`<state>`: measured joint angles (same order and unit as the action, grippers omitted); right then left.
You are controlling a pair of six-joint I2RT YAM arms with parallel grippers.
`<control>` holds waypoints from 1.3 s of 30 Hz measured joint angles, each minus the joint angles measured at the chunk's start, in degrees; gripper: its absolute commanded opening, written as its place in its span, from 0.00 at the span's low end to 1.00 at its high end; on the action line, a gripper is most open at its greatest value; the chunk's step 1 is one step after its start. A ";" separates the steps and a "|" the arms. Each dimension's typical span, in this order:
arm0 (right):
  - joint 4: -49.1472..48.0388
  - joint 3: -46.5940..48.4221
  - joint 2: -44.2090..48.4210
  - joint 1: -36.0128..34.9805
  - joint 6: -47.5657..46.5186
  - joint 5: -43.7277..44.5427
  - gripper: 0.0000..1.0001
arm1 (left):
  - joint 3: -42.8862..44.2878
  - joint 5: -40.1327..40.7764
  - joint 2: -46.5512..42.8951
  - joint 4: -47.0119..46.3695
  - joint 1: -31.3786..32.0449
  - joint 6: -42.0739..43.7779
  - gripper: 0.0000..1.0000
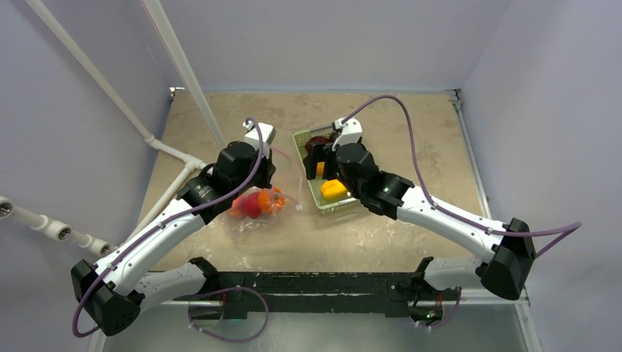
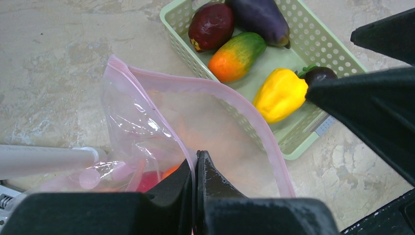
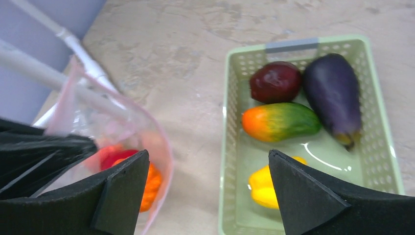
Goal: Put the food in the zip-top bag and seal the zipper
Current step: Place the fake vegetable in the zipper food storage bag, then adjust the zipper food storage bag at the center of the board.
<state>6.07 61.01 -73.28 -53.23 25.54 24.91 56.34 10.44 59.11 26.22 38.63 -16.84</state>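
The clear zip-top bag (image 2: 147, 122) lies left of the pale green basket (image 2: 176, 19), its mouth held up and open. My left gripper (image 2: 197, 155) is shut on the bag's near rim at the pink zipper (image 2: 244, 105). Inside the bag lie a red fruit (image 3: 115, 156) and an orange pumpkin (image 3: 152, 183). The basket holds a yellow pepper (image 3: 264, 188), an orange-green fruit (image 3: 281, 121), a dark red fruit (image 3: 275, 81) and a purple eggplant (image 3: 333, 93). My right gripper (image 3: 208, 152) hangs open and empty above the basket's left wall, between bag and pepper.
White pipes (image 1: 169, 147) slant across the table's left side beside the bag. Pale walls close the table on three sides. The right arm (image 2: 372, 112) fills the right of the left wrist view, over the basket's near end.
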 measured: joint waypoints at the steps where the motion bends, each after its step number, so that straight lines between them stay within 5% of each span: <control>1: 0.70 0.02 -0.07 0.46 0.35 0.37 0.92 | 0.00 0.00 0.00 0.00 0.00 0.00 0.00; 25: 0.00 0.15 -6.95 2.19 2.84 -18.84 0.59 | 0.00 0.02 -0.66 0.02 0.00 0.02 0.00; 32: -0.98 1.07 -12.61 2.19 2.95 -20.48 0.35 | 0.00 0.04 -0.92 0.02 0.00 0.02 0.00; 37: -1.09 2.54 -13.51 2.19 3.30 -19.98 0.00 | 0.00 0.22 -1.16 0.07 0.00 0.09 0.00; 39: -1.07 3.48 -13.51 2.19 3.19 -19.61 0.00 | 0.00 0.57 -1.44 0.35 0.02 0.17 0.00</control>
<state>4.99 64.49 -86.78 -51.05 28.73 5.30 56.34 11.00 57.67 26.57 38.65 -16.67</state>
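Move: The near-right stretch of the bag's open rim lies roughly 6 cm left of the empty, open right hand, about 1 cm back and 7 cm below. Inside the bag, the pumpkin is some 12 cm left and 4 cm ahead of that hand, the red fruit 17 cm left and 3 cm ahead; the yellow pepper sits 6 cm right and 11 cm ahead, all about 20 cm down. From the left hand, that rim is about 7 cm right, 2 cm ahead and 4 cm lower. Swinging back towards the bag after first drifting about 1.5 cm right, the right hand goes left and down some 7 cm each way, dipping slightly lower before lifting a little at the end. It turns about 15 degrees counter-clockwise and tips down about as much, while its wide-open fingers close and pinch the free side of the bag's rim. The left hand keeps its pinch on the other part. ##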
